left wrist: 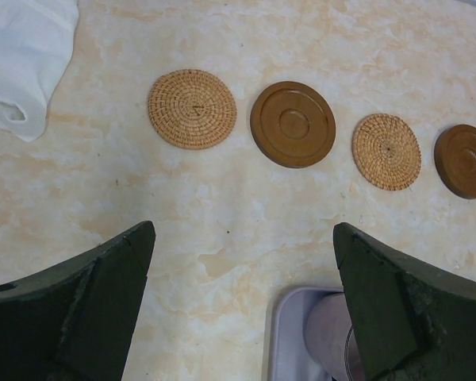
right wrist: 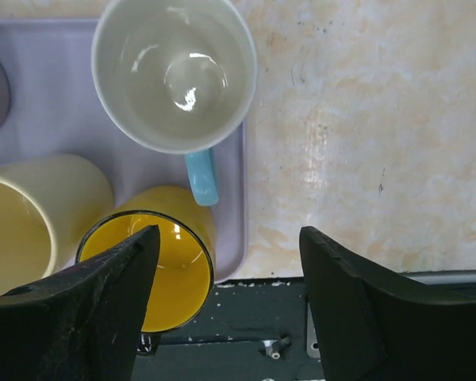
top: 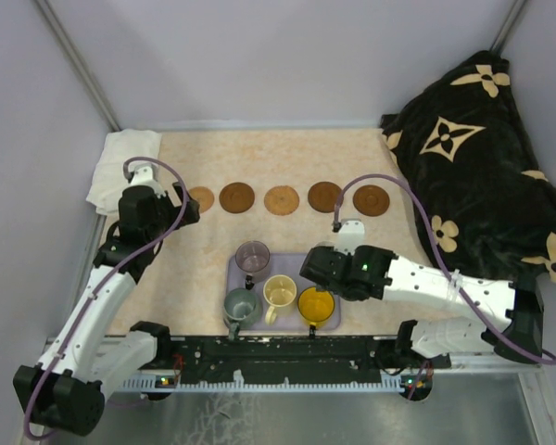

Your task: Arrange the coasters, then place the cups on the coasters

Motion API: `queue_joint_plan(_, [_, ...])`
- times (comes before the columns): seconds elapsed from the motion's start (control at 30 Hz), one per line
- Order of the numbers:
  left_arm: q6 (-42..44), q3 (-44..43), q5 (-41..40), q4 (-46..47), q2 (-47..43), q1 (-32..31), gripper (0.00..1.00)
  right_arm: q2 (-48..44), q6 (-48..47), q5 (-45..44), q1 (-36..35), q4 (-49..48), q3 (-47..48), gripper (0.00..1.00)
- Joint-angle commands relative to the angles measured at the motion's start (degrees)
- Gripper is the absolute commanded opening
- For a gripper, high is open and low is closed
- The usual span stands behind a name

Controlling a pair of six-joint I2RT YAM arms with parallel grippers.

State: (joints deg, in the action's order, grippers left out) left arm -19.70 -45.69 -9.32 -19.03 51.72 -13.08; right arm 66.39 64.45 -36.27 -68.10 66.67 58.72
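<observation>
Five coasters lie in a row across the table: woven tan (top: 200,198), dark brown (top: 236,197), tan (top: 282,200), brown (top: 325,197), brown (top: 371,200). The lavender tray (top: 233,271) holds the purple-grey cup (top: 253,257), cream cup (top: 279,292), yellow cup (top: 315,304) and grey-green cup (top: 241,306). The white cup (right wrist: 174,71) with its blue handle shows clearly only in the right wrist view. My left gripper (left wrist: 243,238) hangs open over bare table near the leftmost coaster (left wrist: 192,109). My right gripper (right wrist: 230,238) is open, one finger over the yellow cup's (right wrist: 170,274) mouth and the other outside it.
A white cloth (top: 120,167) lies at the back left corner. A black pillow with cream flowers (top: 482,176) fills the right side. The black base rail (top: 287,357) runs along the near edge, just below the tray.
</observation>
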Motion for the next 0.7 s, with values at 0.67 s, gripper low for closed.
queue_joint_plan(0.67, [-0.7, -0.4, 0.7, 0.5, 1.7, 0.2, 0.99, -0.9, -3.6, -0.1, 2.1, -16.8, -9.0, 0.49])
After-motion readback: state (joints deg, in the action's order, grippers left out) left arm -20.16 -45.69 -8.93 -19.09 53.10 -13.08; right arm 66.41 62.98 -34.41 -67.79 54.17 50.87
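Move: The white cup with the blue handle stands about 10 cm ahead of the right hand, some 3 cm to its left and 9 cm lower. The yellow cup is roughly 5 cm to this hand's left and a centimetre back, the cream cup about 13 cm left and 2 cm ahead, both some 10 cm below. From the left hand the white cup lies around 27 cm to the right, 5 cm back and 16 cm down. Downward by about 3 cm, the empty right hand sinks towards the white cup, easing back a centimetre first. It then levels off and comes forward again, drifting some 2 cm left throughout so its fingers line up with the blue handle. The fingers narrow from about three-quarters to half open, without touching the cup. ##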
